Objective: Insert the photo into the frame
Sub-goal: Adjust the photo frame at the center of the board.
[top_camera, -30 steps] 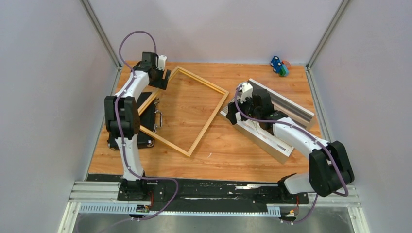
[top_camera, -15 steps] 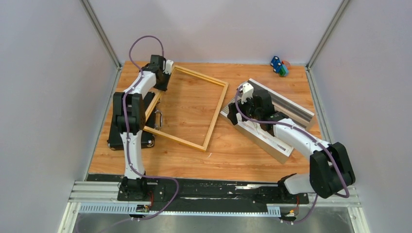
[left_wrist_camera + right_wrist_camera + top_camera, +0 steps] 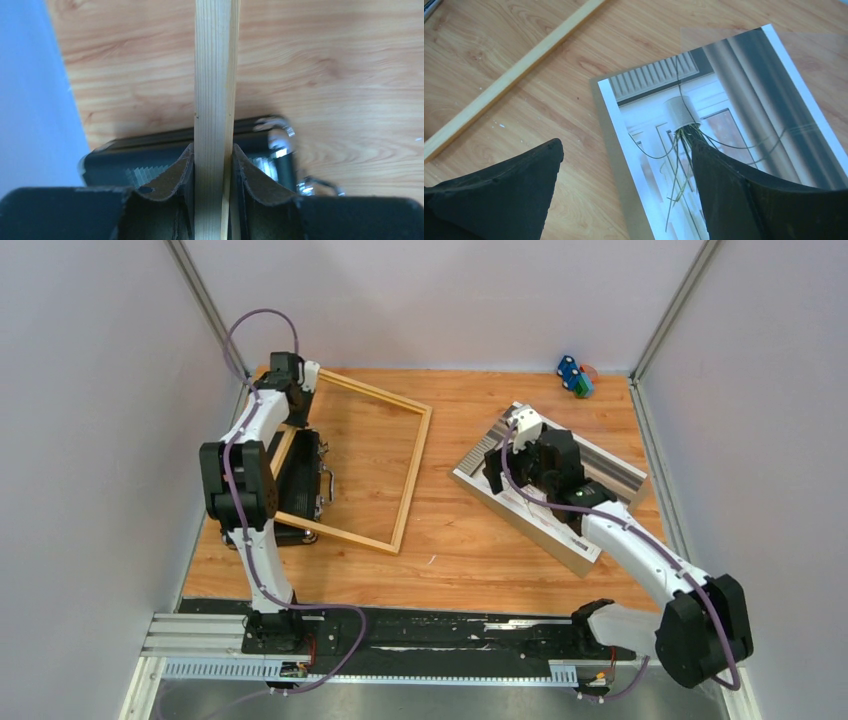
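The frame (image 3: 412,475), thin light wood, lies at the left of the table and partly over a black case (image 3: 301,485). My left gripper (image 3: 300,390) is shut on the frame's far left rail; in the left wrist view the rail (image 3: 215,90) is pinched between both pads (image 3: 214,165). The photo (image 3: 605,465), a plant by a curtained window, lies on a brown backing board (image 3: 535,525) at the right. My right gripper (image 3: 495,472) hovers open over the photo's left edge, with one fingertip over the photo (image 3: 724,95) and the other over bare wood, holding nothing (image 3: 624,145).
A frame rail (image 3: 509,75) crosses the right wrist view at upper left. Small coloured toys (image 3: 574,376) sit in the back right corner. The case's metal latch (image 3: 280,127) shows beside the gripped rail. Grey walls close in the table on three sides.
My left gripper closed on the frame's rail and swung the frame left, further over the black case. The right arm shifted slightly back and right over the photo, still open.
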Tool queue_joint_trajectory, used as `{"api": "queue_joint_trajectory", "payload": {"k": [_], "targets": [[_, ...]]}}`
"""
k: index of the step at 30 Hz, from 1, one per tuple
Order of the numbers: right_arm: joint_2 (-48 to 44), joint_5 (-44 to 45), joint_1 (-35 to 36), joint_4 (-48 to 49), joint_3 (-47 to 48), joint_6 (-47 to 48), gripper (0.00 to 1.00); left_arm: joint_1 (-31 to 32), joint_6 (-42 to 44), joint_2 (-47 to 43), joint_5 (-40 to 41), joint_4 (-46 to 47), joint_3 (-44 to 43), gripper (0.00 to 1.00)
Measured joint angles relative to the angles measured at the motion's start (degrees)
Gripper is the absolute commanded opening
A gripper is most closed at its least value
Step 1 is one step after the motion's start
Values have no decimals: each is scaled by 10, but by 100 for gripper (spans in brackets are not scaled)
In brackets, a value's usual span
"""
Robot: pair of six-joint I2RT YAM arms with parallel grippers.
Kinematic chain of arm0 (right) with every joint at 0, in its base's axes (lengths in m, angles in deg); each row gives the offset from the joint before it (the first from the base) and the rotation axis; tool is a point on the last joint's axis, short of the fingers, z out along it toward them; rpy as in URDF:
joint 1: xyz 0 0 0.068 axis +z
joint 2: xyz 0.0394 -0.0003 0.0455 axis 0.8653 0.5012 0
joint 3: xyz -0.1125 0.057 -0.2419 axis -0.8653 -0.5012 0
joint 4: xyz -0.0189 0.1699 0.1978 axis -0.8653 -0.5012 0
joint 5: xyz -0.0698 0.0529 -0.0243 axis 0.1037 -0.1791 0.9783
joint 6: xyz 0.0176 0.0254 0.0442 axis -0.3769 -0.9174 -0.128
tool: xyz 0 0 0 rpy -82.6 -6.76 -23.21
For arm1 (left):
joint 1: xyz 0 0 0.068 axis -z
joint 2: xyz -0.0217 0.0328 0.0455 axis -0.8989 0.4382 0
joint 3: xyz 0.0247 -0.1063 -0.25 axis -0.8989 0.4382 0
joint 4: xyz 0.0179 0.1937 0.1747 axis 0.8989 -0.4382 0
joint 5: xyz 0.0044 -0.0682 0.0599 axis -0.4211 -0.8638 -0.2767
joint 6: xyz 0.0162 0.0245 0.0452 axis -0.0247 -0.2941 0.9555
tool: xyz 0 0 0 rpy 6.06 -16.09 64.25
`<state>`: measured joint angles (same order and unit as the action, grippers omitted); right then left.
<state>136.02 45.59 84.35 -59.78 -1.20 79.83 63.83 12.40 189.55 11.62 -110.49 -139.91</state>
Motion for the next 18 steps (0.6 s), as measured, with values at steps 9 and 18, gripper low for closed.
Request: {"api": "queue_joint_trajectory", "payload": {"k": [9,18], "targets": [[-50,33,-37,-20,-33,16,100,-55,11,-32,24,14,45,19],[-51,36,-130,-57,-36,24,100,-56,19,-32,42,24,51,68]]}}
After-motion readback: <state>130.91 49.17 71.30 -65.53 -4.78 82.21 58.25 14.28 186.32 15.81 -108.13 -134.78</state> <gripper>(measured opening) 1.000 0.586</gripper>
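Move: The left gripper already pinches the photo frame's left bar; the frame's middle lies about 14 cm to its right and 10 cm back, near its height. The black case sits below this hand, its middle some 14 cm back, 5 cm left and 7 cm down. The open right hand has the photo's middle about 8 cm to its right, 4 cm back and 12 cm below; the frame's middle is roughly 40 cm to its left and 3 cm ahead. Still pinching the left bar, the left hand drags the frame about 6 cm to the left and 2 cm back, turning it counter-clockwise, then stops and opens its fingers around the bar. The right hand, empty and wide open, swings some 10 cm right above the photo, away from the frame, sinking slightly and turning about 15 degrees clockwise. ##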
